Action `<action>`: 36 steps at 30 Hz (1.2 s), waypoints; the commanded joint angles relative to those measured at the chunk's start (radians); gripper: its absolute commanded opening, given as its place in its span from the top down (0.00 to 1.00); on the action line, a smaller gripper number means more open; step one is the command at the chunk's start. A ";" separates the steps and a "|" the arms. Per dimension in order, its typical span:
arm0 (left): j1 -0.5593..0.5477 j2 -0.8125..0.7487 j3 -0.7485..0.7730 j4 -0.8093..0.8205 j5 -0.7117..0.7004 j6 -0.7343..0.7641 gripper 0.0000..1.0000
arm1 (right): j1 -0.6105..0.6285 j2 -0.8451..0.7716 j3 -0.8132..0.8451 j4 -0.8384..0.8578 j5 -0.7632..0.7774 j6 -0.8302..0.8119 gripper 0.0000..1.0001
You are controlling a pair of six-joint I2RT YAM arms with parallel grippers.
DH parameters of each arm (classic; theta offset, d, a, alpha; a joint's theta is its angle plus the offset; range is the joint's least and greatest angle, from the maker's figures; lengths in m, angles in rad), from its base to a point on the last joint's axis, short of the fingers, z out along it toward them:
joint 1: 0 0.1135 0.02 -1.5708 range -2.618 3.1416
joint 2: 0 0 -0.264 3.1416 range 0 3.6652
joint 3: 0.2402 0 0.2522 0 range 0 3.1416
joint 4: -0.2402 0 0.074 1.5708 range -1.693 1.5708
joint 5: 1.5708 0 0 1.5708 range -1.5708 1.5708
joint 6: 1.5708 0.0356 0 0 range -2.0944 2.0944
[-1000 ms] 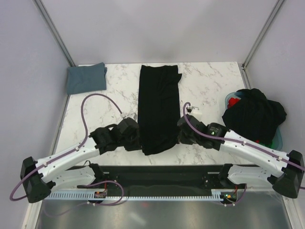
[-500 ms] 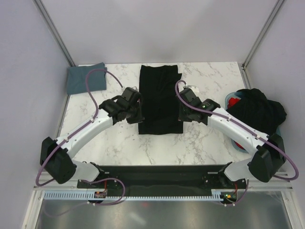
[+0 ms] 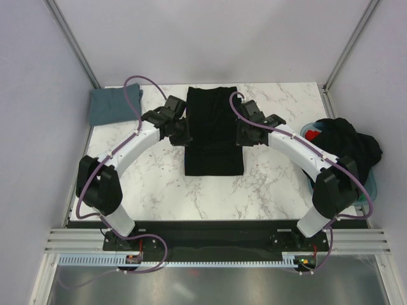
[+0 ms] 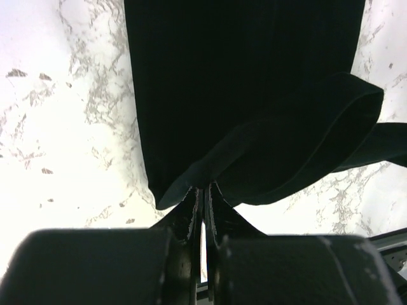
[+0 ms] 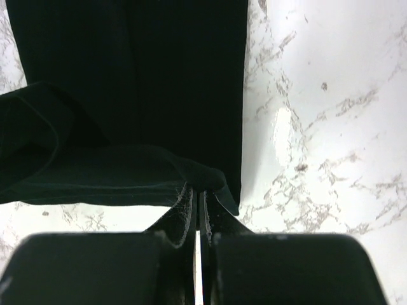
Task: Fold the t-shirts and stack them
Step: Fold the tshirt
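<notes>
A black t-shirt [image 3: 213, 114] lies as a long strip in the middle of the marble table [image 3: 280, 184], its near part doubled back over itself. My left gripper [image 3: 184, 135] is shut on the left corner of the lifted hem [image 4: 191, 175], with the fabric bunched at the fingertips. My right gripper [image 3: 240, 135] is shut on the right corner [image 5: 210, 175]. Both hold the hem a little above the layer beneath. A folded slate blue-grey t-shirt [image 3: 114, 105] rests at the far left. More t-shirts, black [image 3: 346, 149] and red [image 3: 311, 135], are heaped at the right.
The heap at the right sits in a light blue tub [image 3: 372, 183] near the table's right edge. Purple cables arch over both arms. Metal frame posts stand at the far corners, and a black rail runs along the near edge.
Both arms have carried the near hem of the black t-shirt away from their bases toward the far end. The strip now looks shorter, folded over itself.
</notes>
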 commanded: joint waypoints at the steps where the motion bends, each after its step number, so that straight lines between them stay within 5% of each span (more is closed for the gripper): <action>1: 0.026 0.055 0.067 0.005 0.031 0.086 0.98 | -0.031 0.045 0.077 0.029 -0.042 -0.053 1.00; 15: 0.107 0.281 0.221 -0.011 0.088 0.124 0.98 | -0.110 0.260 0.246 0.040 -0.126 -0.106 1.00; 17: 0.119 0.321 0.273 -0.018 0.103 0.133 0.89 | -0.126 0.297 0.281 0.036 -0.145 -0.107 1.00; 20: 0.170 0.456 0.460 -0.102 0.154 0.139 0.73 | -0.172 0.413 0.426 0.004 -0.202 -0.116 0.86; 21: 0.199 0.502 0.529 -0.135 0.180 0.148 0.69 | -0.185 0.500 0.571 -0.032 -0.206 -0.116 0.59; 24: 0.263 0.684 0.892 -0.312 0.263 0.136 0.56 | -0.233 0.675 0.907 -0.186 -0.283 -0.124 0.28; 26: 0.289 0.764 1.094 -0.391 0.350 0.135 0.47 | -0.252 0.709 1.022 -0.283 -0.291 -0.118 0.26; 29: 0.323 0.703 1.058 -0.373 0.367 0.124 0.44 | -0.252 0.568 0.892 -0.212 -0.308 -0.107 0.25; 30: 0.323 0.674 1.020 -0.361 0.354 0.133 0.44 | -0.253 0.518 0.732 -0.172 -0.317 -0.104 0.25; 36: 0.299 0.421 0.583 -0.212 0.332 0.144 0.44 | -0.226 0.214 0.189 0.098 -0.347 -0.054 0.26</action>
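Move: Each hand grips one corner of the black t-shirt's raised hem; the spot for that corner, on the shirt's lower layer, lies about 7 cm ahead, 1 cm left and some 6 cm below its hand. The middle of the shirt's near fold is roughly 12 cm back and 11 cm to the right of the left hand, and its far edge about 26 cm ahead, 11 cm right; the folded blue-grey t-shirt stands some 19 cm ahead and 33 cm left. Both hands, still pinching the hem corners, carry it forward over the shirt and downward together, about 7 cm out while the left sinks some 5 cm and the right 3 cm, then open, the left to about half and the right to three quarters, and let go. The emptied hands sweep on quickly to some 19 cm ahead of their start, rising a few centimetres and parting outwards off the shirt's sides, then turn back, the left by about 5 cm and the right by about 9 cm. ##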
